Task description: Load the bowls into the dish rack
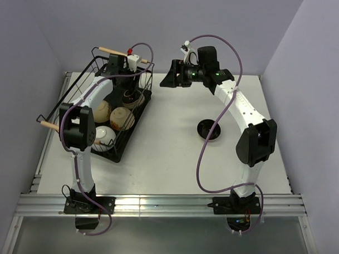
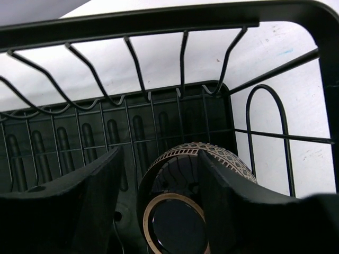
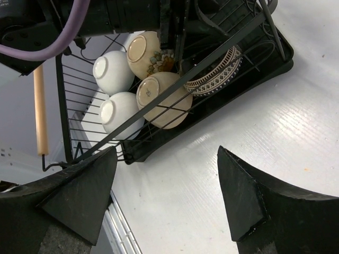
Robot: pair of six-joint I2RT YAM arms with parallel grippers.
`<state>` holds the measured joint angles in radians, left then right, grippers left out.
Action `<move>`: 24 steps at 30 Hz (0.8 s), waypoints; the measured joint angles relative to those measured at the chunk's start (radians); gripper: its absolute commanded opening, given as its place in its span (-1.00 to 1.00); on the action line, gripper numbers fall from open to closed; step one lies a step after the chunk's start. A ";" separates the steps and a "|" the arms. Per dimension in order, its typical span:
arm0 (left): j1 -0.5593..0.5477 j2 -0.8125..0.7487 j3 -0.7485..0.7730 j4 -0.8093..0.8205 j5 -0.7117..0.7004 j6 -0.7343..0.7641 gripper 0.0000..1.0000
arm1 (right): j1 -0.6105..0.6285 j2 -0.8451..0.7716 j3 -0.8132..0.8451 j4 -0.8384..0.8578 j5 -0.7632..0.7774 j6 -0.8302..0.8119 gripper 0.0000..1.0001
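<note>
The black wire dish rack [image 1: 137, 116] stands at the left of the table. Inside it lie two cream bowls [image 1: 101, 110] [image 1: 122, 118], a white bowl [image 1: 104, 137] and a brown patterned bowl [image 1: 132, 98]. In the right wrist view a second white bowl [image 3: 113, 71] shows. My left gripper [image 2: 159, 156] is low in the rack's far end, open, its fingers either side of the brown bowl [image 2: 175, 169], which lies upside down. The left finger [image 2: 79, 206] is clear of it. A glossy black bowl [image 1: 209, 129] sits on the table. My right gripper [image 1: 172, 77] hangs open and empty beyond the rack's far right corner.
The rack has light wooden handles at its far end [image 1: 112, 50] and near left [image 1: 48, 124]. The right arm's purple cable [image 1: 204, 156] loops down over the table next to the black bowl. Grey walls close in left, back and right.
</note>
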<state>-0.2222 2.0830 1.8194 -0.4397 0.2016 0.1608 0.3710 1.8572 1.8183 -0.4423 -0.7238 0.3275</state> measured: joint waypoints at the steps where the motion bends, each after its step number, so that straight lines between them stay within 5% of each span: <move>1: 0.001 -0.001 0.000 -0.002 -0.005 -0.007 0.30 | 0.000 0.000 0.000 -0.001 0.000 -0.002 0.68; 9: 0.011 -0.073 0.008 -0.070 0.000 -0.023 0.37 | -0.018 -0.024 -0.019 -0.034 0.008 -0.034 0.71; 17: 0.075 -0.261 -0.038 -0.168 0.161 -0.047 0.67 | -0.090 -0.108 -0.127 -0.066 0.012 -0.069 0.73; 24: 0.161 -0.322 -0.266 -0.128 0.246 -0.097 0.67 | -0.105 -0.137 -0.168 -0.090 0.025 -0.091 0.74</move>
<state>-0.0608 1.7607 1.5532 -0.5674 0.4473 0.0639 0.2657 1.7206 1.6501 -0.5323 -0.6987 0.2363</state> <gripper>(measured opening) 0.846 0.867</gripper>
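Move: The patterned bowl, upside down in the rack's far right corner, sits right at the left fingertips, its middle about 3 cm ahead, 2 cm right and 4 cm below. The cream bowl lies some 7 cm back, 3 cm left and 6 cm down; the flowered bowl 3 cm back, 13 cm left and equally low. For the empty right hand, the black bowl is about 17 cm to the right, roughly level fore and aft, and 26 cm below. Spread the left fingers clear of the patterned bowl and lift about 10 cm while drawing back and swinging left, away from it; then sink again some 5 cm above the cream bowl, ending about 9 cm back. Meanwhile carry the open right gripper some 6 cm right, slightly lower, away from the rack towards the black bowl. ##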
